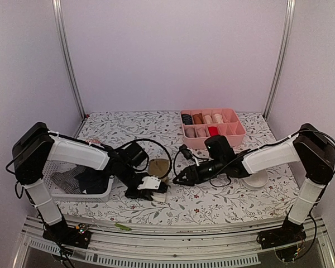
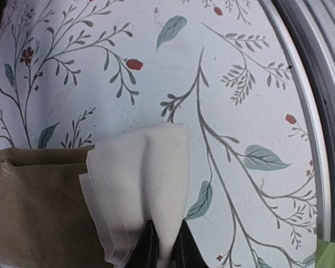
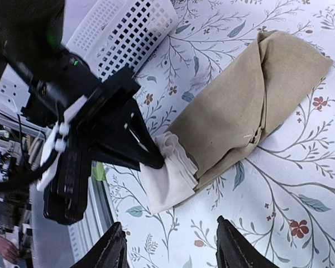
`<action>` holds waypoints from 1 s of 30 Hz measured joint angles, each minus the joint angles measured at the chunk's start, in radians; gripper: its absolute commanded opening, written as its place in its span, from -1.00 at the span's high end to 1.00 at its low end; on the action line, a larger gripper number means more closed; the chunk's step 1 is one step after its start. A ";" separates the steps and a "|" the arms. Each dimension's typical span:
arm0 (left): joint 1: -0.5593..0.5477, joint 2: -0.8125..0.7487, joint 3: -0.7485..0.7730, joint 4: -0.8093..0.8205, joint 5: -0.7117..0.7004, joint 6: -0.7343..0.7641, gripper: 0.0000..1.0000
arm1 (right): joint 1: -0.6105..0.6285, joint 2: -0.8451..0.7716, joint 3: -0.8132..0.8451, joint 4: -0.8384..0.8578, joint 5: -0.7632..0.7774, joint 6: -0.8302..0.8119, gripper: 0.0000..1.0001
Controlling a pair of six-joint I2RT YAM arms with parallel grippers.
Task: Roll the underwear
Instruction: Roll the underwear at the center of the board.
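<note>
An olive-tan underwear [image 3: 251,106] lies folded into a long band on the flowered table, with its white lining [image 3: 170,173] sticking out at the near end. My left gripper [image 2: 164,248] is shut on that white end [image 2: 151,178], which puckers between its black fingers; the tan part [image 2: 33,206] lies to the left. In the top view the garment [image 1: 159,166] sits at the table's middle front, the left gripper [image 1: 155,190] at its near end. My right gripper [image 3: 170,245] hovers open just right of it, holding nothing, also seen from above [image 1: 176,180].
A white mesh basket [image 1: 103,194] holding dark and striped garments stands at the left front. A pink divided tray [image 1: 241,134] with rolled pieces sits at the back right. A white round base [image 1: 255,180] stands under the right arm. The metal table rail [image 2: 318,111] runs close by the left gripper.
</note>
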 measured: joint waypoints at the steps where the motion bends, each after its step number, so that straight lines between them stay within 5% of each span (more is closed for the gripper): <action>1: 0.011 0.020 0.026 -0.034 0.026 0.000 1.00 | 0.010 -0.014 -0.018 -0.003 0.018 -0.027 -0.13; 13: 0.171 0.359 0.375 -0.487 0.429 0.056 1.00 | 0.231 -0.010 -0.008 -0.031 0.250 -0.392 -0.09; 21: 0.194 0.454 0.460 -0.624 0.517 0.104 1.00 | 0.251 0.114 0.103 -0.019 0.303 -0.552 0.02; 25: 0.198 0.467 0.470 -0.647 0.533 0.111 1.00 | 0.253 0.173 0.122 -0.017 0.304 -0.589 0.24; 30: 0.199 0.467 0.470 -0.650 0.531 0.114 0.99 | 0.253 0.213 0.122 -0.015 0.299 -0.612 1.00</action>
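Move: The right hand is empty; the underwear's white waistband end lies about 7 cm to its left, 5 cm back and 8 cm down. The brown body lies roughly 8 cm farther out than that end and at the same depth, and the pink box stands some 21 cm ahead of the hand and 13 cm to its right. The left hand already pinches the waistband, whose middle is about 3 cm to its right, 1 cm lower. Back first, then left and down onto the white waistband comes the right hand, dropping about 7 cm overall while its wrist turns so the fingertips swing forward, and its half-open fingers close on the cloth just right of the left gripper. The left hand keeps its pinch in place, tilting some 45 degrees so its fingertips point back towards the base. ##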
